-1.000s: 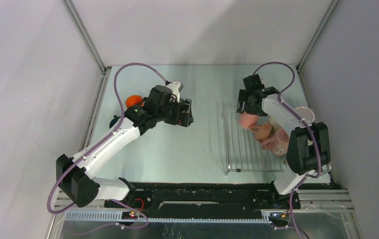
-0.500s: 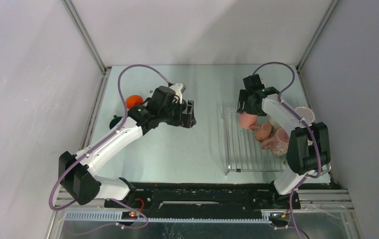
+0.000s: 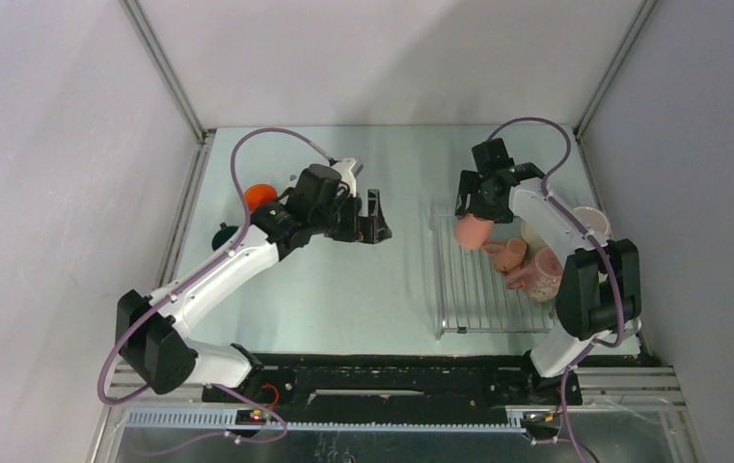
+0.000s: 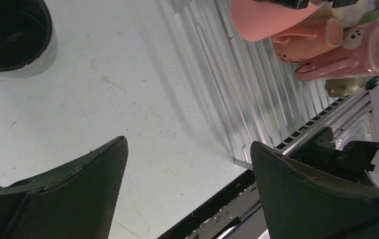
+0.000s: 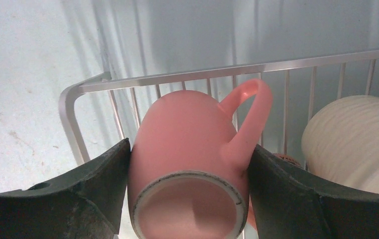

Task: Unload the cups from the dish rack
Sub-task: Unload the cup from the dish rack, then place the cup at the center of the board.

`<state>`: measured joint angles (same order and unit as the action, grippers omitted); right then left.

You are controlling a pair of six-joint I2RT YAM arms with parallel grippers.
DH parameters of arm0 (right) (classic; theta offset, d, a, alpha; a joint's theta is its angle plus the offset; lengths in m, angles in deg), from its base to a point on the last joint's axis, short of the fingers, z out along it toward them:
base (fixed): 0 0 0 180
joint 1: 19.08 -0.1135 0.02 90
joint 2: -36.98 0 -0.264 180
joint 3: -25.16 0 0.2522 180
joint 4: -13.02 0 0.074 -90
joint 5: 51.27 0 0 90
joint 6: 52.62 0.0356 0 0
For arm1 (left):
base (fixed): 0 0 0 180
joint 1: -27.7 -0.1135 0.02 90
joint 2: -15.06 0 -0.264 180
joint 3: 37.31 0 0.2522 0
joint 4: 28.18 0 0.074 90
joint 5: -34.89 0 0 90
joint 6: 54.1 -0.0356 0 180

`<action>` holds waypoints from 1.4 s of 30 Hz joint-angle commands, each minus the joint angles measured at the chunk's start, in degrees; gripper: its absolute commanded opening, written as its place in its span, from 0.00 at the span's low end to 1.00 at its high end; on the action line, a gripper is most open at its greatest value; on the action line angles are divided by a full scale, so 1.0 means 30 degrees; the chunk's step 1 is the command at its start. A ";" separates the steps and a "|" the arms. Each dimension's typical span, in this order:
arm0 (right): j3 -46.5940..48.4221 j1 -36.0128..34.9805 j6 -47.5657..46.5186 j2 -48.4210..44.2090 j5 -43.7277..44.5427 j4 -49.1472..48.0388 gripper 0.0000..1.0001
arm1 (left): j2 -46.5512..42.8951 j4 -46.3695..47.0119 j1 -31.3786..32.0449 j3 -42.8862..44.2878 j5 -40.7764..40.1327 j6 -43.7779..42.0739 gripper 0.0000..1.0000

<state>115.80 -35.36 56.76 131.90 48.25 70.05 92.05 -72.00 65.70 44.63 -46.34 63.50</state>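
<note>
My right gripper [image 3: 472, 218] is shut on a plain pink mug [image 3: 468, 232] and holds it on its side over the far left corner of the dish rack [image 3: 469, 289]. In the right wrist view both fingers press the mug [image 5: 187, 134] at its sides, with its handle up and to the right and its base towards the camera. The rack's rim [image 5: 177, 77] lies behind it. My left gripper [image 3: 378, 222] is open and empty over the bare table, left of the rack. More pink mugs [image 3: 509, 254] [image 3: 542, 275] lie in the rack.
An orange mug [image 3: 258, 196] and a dark teal mug [image 3: 223, 234] stand at the table's left. A cream ribbed mug [image 5: 351, 139] sits in the rack beside the held one. A pale mug [image 3: 589, 220] is at the right edge. The enclosure walls are close.
My left gripper has moved right, towards the rack. My right gripper has shifted the pink mug slightly left, over the rack's corner.
</note>
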 commanded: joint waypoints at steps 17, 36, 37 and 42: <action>0.2487 -0.0017 0.1063 -0.4448 -0.3799 0.1250 0.28 | -0.0116 0.6566 0.0067 -0.1660 0.3858 0.4312 1.00; 0.2239 -0.0558 0.6384 -0.5681 -1.3495 -0.3689 0.27 | -0.0473 1.7625 -0.0194 -0.5922 0.5581 1.1224 1.00; 0.2132 -0.0564 0.6554 -0.5666 -1.3827 -0.3914 0.27 | -0.0542 1.7996 -0.0249 -0.6063 0.5561 1.1347 0.99; 0.1467 -0.0555 0.7380 -0.5663 -1.5261 -0.4973 0.27 | -0.0731 1.9105 -0.0425 -0.5952 0.5665 1.1661 0.96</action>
<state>120.68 -36.76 74.44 117.84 9.76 63.23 92.29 -21.64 65.00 27.10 -30.41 96.48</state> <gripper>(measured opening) 0.834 0.979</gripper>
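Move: Out at the dish rack, the right hand already holds the pink cup; the open left gripper it is heading for lies some 10 cm back, 26 cm to the left and 9 cm above it. From the left hand, that cup is about 11 cm ahead, 26 cm right and 13 cm below. In the rack, counted from the right hand, the terracotta cup lies 3 cm back and 9 cm right, the patterned pink mug 8 cm back and 17 cm right, the cream cup 1 cm ahead and 15 cm right, all about 7 cm lower. Lifting the pink cup up out of the rack, the right hand rises some 16 cm and, more and more from midway, swings about 12 cm left, drawing slightly back, its wrist rolling some 45 degrees to aim fingers and cup at the left gripper. The left hand comes about 7 cm right and 6 cm up to meet it, fingers wide open, rolling some 40 degrees until they point nearly level to the right. ##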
